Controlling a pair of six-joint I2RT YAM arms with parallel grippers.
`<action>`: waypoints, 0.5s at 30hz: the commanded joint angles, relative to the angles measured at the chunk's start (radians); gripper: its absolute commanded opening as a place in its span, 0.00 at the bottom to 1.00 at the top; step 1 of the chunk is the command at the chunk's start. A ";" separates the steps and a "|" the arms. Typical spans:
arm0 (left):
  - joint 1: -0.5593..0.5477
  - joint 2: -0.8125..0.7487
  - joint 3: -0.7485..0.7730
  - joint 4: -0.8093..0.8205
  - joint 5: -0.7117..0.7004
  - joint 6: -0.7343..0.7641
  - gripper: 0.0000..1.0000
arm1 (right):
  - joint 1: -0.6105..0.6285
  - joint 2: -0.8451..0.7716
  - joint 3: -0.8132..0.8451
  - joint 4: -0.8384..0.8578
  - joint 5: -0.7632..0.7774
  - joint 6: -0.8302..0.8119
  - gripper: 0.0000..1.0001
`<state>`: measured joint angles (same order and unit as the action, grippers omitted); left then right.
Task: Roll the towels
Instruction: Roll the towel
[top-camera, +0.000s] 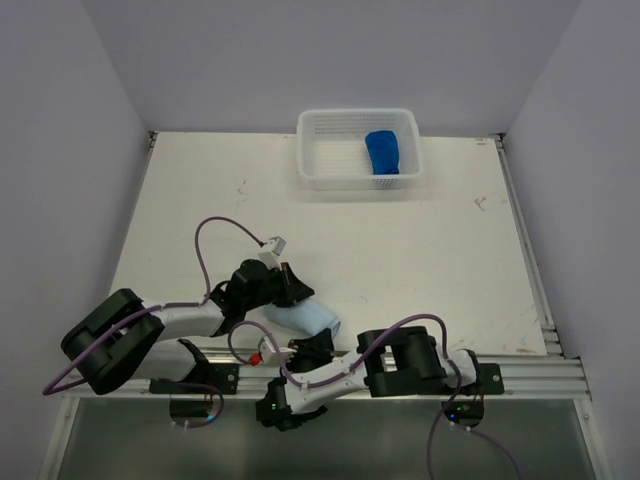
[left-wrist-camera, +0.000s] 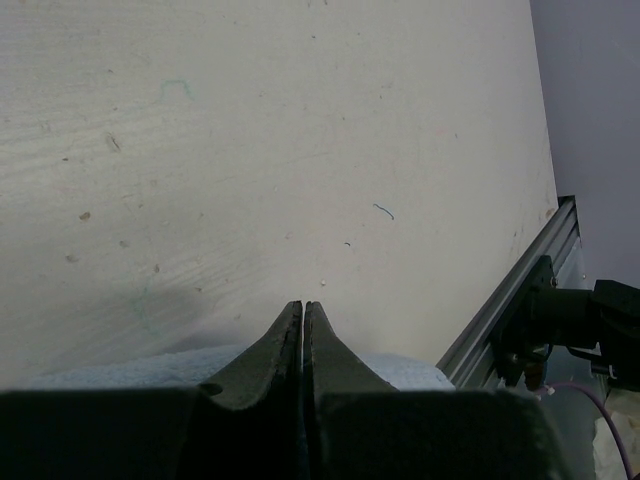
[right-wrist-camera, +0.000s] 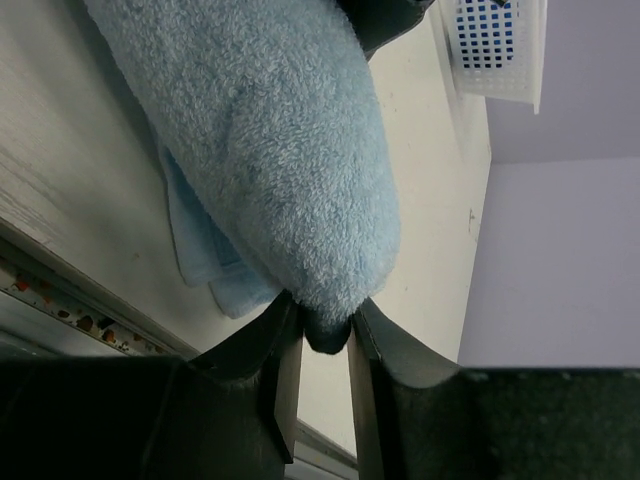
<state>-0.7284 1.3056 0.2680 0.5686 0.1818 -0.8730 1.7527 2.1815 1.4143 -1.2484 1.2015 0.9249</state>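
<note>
The pale sky-blue towel (top-camera: 303, 318) lies rolled near the table's front edge, a loose flat layer (right-wrist-camera: 200, 250) showing under the roll (right-wrist-camera: 270, 150). My right gripper (right-wrist-camera: 325, 315) has its fingers a narrow gap apart, and the roll's end is wedged between the tips, touching both. My left gripper (left-wrist-camera: 302, 306) is shut with nothing visible between its fingers. It rests over the towel's other side (left-wrist-camera: 120, 366). From above, the left gripper (top-camera: 290, 290) and right gripper (top-camera: 318, 345) flank the roll. The dark royal-blue towel (top-camera: 383, 152) lies rolled in the basket.
A white perforated basket (top-camera: 358, 115) stands at the table's far edge, also seen as the basket (right-wrist-camera: 495, 50) in the right wrist view. An aluminium rail (top-camera: 510, 372) runs along the near edge just in front of the roll. Purple cables loop over both arms.
</note>
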 joint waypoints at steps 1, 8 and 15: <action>0.004 0.011 -0.015 0.027 -0.011 0.002 0.08 | 0.019 -0.012 0.026 -0.043 0.010 0.029 0.28; 0.004 0.007 -0.009 0.025 -0.021 0.006 0.08 | 0.045 -0.052 0.037 -0.094 -0.005 0.068 0.55; 0.004 0.012 0.019 0.008 -0.028 0.019 0.08 | 0.057 -0.238 -0.075 0.087 -0.097 -0.037 0.66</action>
<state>-0.7284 1.3060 0.2672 0.5747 0.1783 -0.8722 1.8004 2.0861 1.3720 -1.2457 1.1416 0.9203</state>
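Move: The light-blue towel bundle's middle lies about 6 cm ahead of the right hand and 5 cm to its left, nearly level, with its near right end between the fingertips. The left gripper's shut tips stand some 12 cm ahead of the right hand and 4 cm left. The table's front edge runs about 3 cm behind it and 4 cm lower. From the left hand, the bundle's middle lies roughly 6 cm back, 1 cm left and slightly below. Letting go of the towel's near end, the right fingers, already easing apart, spread to about two-thirds open as the hand backs away some 2 cm towards the table's front edge, rising about 1 cm near the finish. The left hand stays put, shut fingertips against the bundle's far side. ##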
